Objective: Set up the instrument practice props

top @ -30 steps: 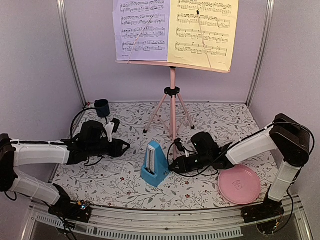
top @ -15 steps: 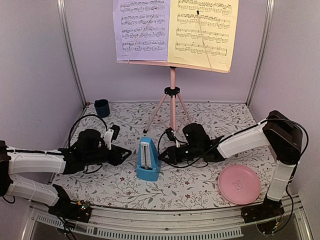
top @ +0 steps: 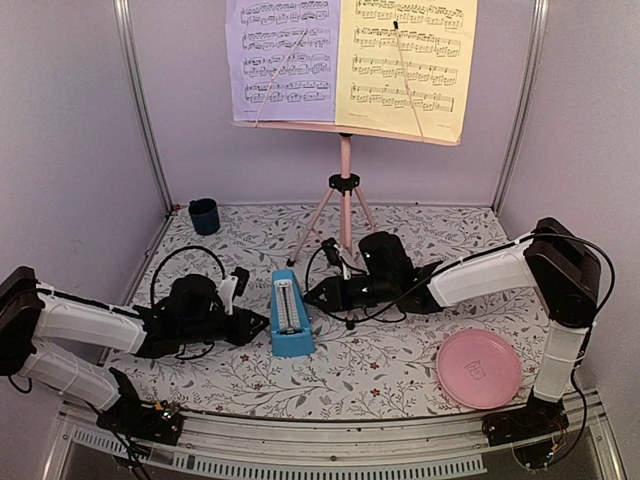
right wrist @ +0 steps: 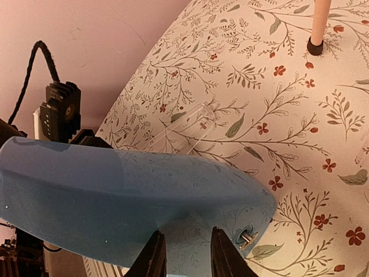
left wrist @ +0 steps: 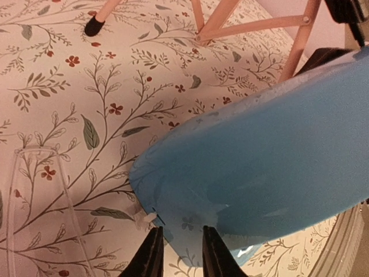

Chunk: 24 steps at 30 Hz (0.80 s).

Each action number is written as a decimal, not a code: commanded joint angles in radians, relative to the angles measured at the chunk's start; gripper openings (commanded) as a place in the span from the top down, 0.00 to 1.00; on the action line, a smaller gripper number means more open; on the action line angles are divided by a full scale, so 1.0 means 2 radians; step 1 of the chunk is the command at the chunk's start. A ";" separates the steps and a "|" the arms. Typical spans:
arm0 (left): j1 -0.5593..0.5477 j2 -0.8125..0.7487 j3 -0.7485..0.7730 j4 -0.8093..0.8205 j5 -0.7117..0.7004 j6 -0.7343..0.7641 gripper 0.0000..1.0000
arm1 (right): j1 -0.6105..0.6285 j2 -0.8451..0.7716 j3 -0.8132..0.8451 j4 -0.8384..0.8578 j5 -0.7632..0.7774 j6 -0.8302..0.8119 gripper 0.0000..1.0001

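Observation:
The blue pyramid metronome (top: 288, 318) stands upright on the floral mat, just left of the pink tripod music stand (top: 345, 190). The stand's desk holds a lavender sheet (top: 285, 55) and a yellow sheet (top: 405, 60). My left gripper (top: 260, 326) lies low at the metronome's left base, and my right gripper (top: 314, 293) is at its right side. In the left wrist view the metronome (left wrist: 259, 156) fills the frame beyond my left gripper (left wrist: 181, 229), whose jaws stand narrowly apart. In the right wrist view my right gripper (right wrist: 185, 231) also shows a narrow gap, tips against the metronome (right wrist: 115, 196).
A small dark blue cup (top: 204, 215) stands at the back left corner. A round pink plate (top: 479, 368) lies at the front right. A stand leg (right wrist: 319, 23) comes down close behind the right gripper. A clear plastic piece (left wrist: 34, 190) lies on the mat beside the metronome.
The metronome has slid left and back with the right gripper against it. The left arm has dropped lower and reached right to the metronome's base, its jaws narrowing.

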 commanded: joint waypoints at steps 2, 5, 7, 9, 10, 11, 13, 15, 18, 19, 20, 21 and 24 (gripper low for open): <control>-0.025 0.024 -0.001 0.045 -0.007 -0.014 0.76 | 0.001 -0.016 0.018 0.006 -0.004 -0.015 0.71; -0.034 0.041 0.007 0.058 -0.005 -0.018 0.77 | -0.001 -0.035 0.007 0.002 0.005 -0.021 0.65; -0.037 0.052 0.015 0.062 -0.006 -0.019 0.77 | -0.003 -0.055 -0.007 0.001 0.017 -0.025 0.58; -0.040 0.061 0.022 0.066 -0.008 -0.022 0.77 | -0.009 -0.075 -0.021 0.002 0.023 -0.027 0.51; -0.041 0.065 0.025 0.068 -0.008 -0.023 0.77 | -0.011 -0.086 -0.028 0.000 0.025 -0.027 0.48; -0.043 0.069 0.028 0.068 -0.008 -0.023 0.77 | -0.014 -0.096 -0.034 -0.002 0.028 -0.028 0.46; -0.045 0.072 0.035 0.066 -0.008 -0.025 0.78 | -0.014 -0.117 -0.048 -0.007 0.033 -0.033 0.39; -0.047 0.070 0.037 0.060 -0.012 -0.024 0.78 | -0.015 -0.137 -0.067 -0.006 0.032 -0.039 0.31; -0.047 0.061 0.034 0.053 -0.021 -0.023 0.77 | -0.012 -0.159 -0.085 -0.006 0.030 -0.047 0.19; -0.047 0.058 0.034 0.050 -0.025 -0.022 0.77 | -0.007 -0.166 -0.089 -0.006 0.032 -0.050 0.16; -0.047 0.053 0.032 0.046 -0.029 -0.021 0.77 | -0.002 -0.169 -0.094 -0.003 0.032 -0.052 0.14; -0.047 0.048 0.032 0.044 -0.032 -0.020 0.77 | 0.003 -0.170 -0.096 0.002 0.031 -0.055 0.12; -0.047 0.043 0.033 0.040 -0.039 -0.014 0.77 | 0.020 -0.163 -0.092 0.009 0.034 -0.059 0.08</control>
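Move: The blue metronome stands upright between the hands: its middle is about 5 cm to the right of the left hand, 2 cm ahead and some 3 cm higher. From the right hand it lies about 4 cm to the left, 1 cm back and 1 cm lower. From the left hand, the music stand's near foot is 18 cm right and 6 cm ahead, its far-left foot 6 cm right and 20 cm ahead, both about 6 cm below. The metronome is pushed along the table from its left side by the left fingers, their narrow gap unchanged; that hand goes about 3 cm right, dipping 2 cm and mostly rising again. The right hand comes free of its right side, lifting about 7 cm while drawing some 4 cm right and finally a little back, tipping up about 10 degrees as its fingers spread nearly wide open. ##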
